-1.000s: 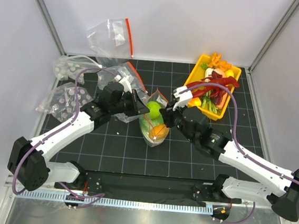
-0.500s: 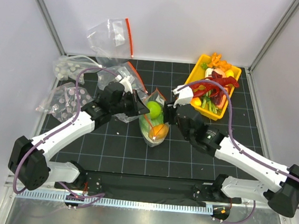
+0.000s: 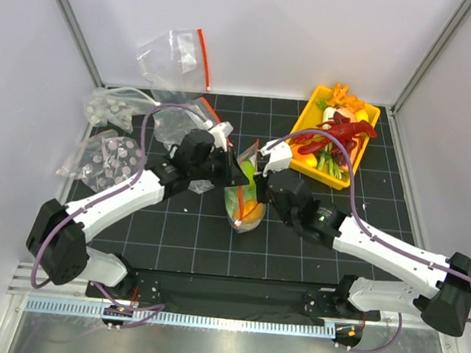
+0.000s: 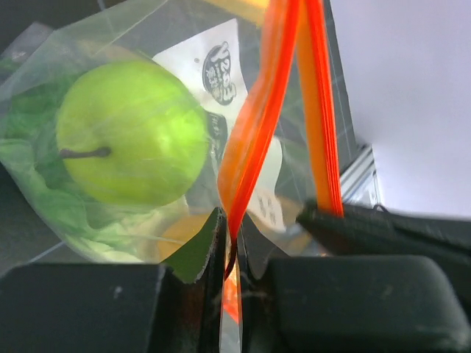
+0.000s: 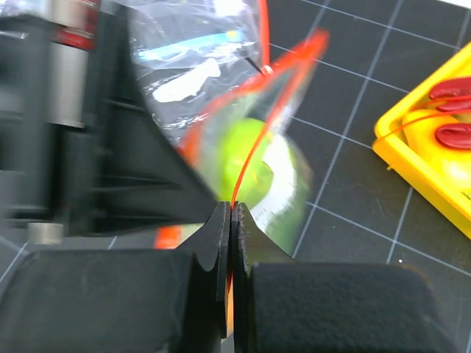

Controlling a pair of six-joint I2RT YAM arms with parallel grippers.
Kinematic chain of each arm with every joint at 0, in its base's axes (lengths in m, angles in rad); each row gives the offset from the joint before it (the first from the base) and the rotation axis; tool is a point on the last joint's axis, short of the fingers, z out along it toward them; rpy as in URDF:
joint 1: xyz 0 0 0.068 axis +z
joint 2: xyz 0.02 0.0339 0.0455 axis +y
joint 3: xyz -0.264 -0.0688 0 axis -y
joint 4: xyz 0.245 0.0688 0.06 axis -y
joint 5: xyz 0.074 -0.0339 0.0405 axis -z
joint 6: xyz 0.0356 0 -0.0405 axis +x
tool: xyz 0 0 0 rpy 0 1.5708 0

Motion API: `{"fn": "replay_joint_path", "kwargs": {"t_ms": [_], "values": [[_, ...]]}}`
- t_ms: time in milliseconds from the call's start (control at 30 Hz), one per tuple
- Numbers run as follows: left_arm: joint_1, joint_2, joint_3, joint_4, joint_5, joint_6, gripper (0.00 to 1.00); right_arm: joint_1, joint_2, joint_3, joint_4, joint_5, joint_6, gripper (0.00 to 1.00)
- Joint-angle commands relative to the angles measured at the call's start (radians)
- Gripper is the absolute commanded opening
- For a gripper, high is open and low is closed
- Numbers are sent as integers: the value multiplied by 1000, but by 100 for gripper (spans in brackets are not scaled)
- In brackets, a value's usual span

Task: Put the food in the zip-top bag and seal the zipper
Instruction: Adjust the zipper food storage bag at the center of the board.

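The zip-top bag (image 3: 247,201) hangs over the mat's middle, mouth up, with the food inside it. Through the clear plastic the left wrist view shows a round green fruit (image 4: 132,132), lettuce (image 4: 33,151), a yellow-orange piece (image 4: 180,234) and the white label (image 4: 221,73). My left gripper (image 4: 232,229) is shut on the red-orange zipper (image 4: 257,118). Right beside it, my right gripper (image 5: 232,212) is shut on the same zipper (image 5: 254,158), with the green fruit (image 5: 246,151) behind. From above, the left gripper (image 3: 237,163) and right gripper (image 3: 258,170) meet at the bag's top.
A yellow tray (image 3: 313,102) at the back right holds the red lobster (image 3: 339,136) and other toys. Dotted pouches (image 3: 103,160) lie at the left. Another clear bag (image 3: 176,54) leans on the back wall, and one more bag (image 3: 174,125) lies behind my left arm.
The right gripper moved down a little and closed the rest of the way on the zipper. The left arm shifted right with the bag, which now hangs narrower and more upright.
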Motion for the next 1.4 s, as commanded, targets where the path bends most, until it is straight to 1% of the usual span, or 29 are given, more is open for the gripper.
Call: {"fn": "replay_joint_path", "kwargs": {"t_ms": [0, 100, 200, 267, 300, 333, 400, 433, 533, 600, 633, 667, 700, 733, 833, 900, 1067, 1200, 1267, 1333, 1367], "values": [[-42, 38, 75, 16, 76, 58, 12, 27, -59, -10, 99, -5, -25, 1], [-64, 60, 99, 7, 104, 78, 13, 27, -56, -11, 101, -10, -25, 1], [-68, 50, 99, 7, 98, 88, 14, 27, -42, -6, 90, 15, -10, 1], [-68, 41, 96, 2, 79, 94, 16, 27, -33, 2, 76, 67, -1, 2], [-68, 38, 96, -1, 75, 95, 18, 27, -30, 8, 63, 79, 7, 3], [-68, 37, 96, -3, 72, 97, 21, 27, -24, 8, 59, 88, 9, 5], [-68, 30, 98, -16, 47, 101, 25, 27, -24, 14, 52, 108, 16, 13], [-68, 29, 98, -33, 33, 101, 30, 27, -21, 14, 50, 111, 18, 19], [-68, 15, 102, -59, -10, 111, 36, 27, -17, 14, 47, 122, 23, 22], [-68, -2, 101, -64, -25, 109, 37, 27, -16, 16, 41, 130, 26, 26], [-70, -6, 96, -66, -28, 108, 38, 27, -16, 14, 41, 130, 26, 35], [-68, -11, 96, -67, -31, 108, 39, 27, -17, 16, 43, 130, 26, 42], [-68, -16, 95, -67, -33, 108, 39, 26, -19, 16, 41, 133, 27, 47], [-68, -25, 90, -67, -34, 105, 40, 27, -20, 16, 41, 142, 30, 49], [-68, -46, 81, -63, -56, 100, 42, 27, -40, 8, 41, 162, 39, 51], [-68, -60, 67, -55, -68, 98, 46, 27, -69, -9, 61, 168, 41, 54], [-68, -89, 52, -33, -77, 97, 49, 27, -139, -58, 110, 185, 41, 58], [-68, -98, 39, -20, -76, 97, 61, 27, -177, -70, 121, 205, 36, 60], [-68, -97, 35, -13, -74, 95, 64, 27, -195, -82, 128, 219, 36, 60], [-70, -92, 35, -7, -70, 95, 68, 27, -205, -86, 125, 275, 49, 59], [-68, -89, 35, -7, -67, 95, 69, 27, -212, -87, 112, 341, 55, 56]]}}
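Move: Both grippers already pinch the orange zipper edges of the upright food bag. Its middle lies about 4 cm back, 1 cm right and 10 cm below the left hand, and 4 cm back, 2 cm left and 10 cm below the right hand. From the left hand the green apple inside is roughly 3 cm ahead and 2 cm right, the orange some 8 cm back and 2 cm right. The yellow bin stands about 12 cm ahead and 20 cm right of the right hand. Keep the left gripper shut on the zipper and draw it about 3 cm to the right and 2 cm back, then spread its fingers to let go, ease it back left and lift it some 3 cm. Hold the right gripper nearly still, open it wide off the zipper edge, then pull it up and away to the right by about 5 cm each, tipping the fingertips up slightly and turning clockwise. ##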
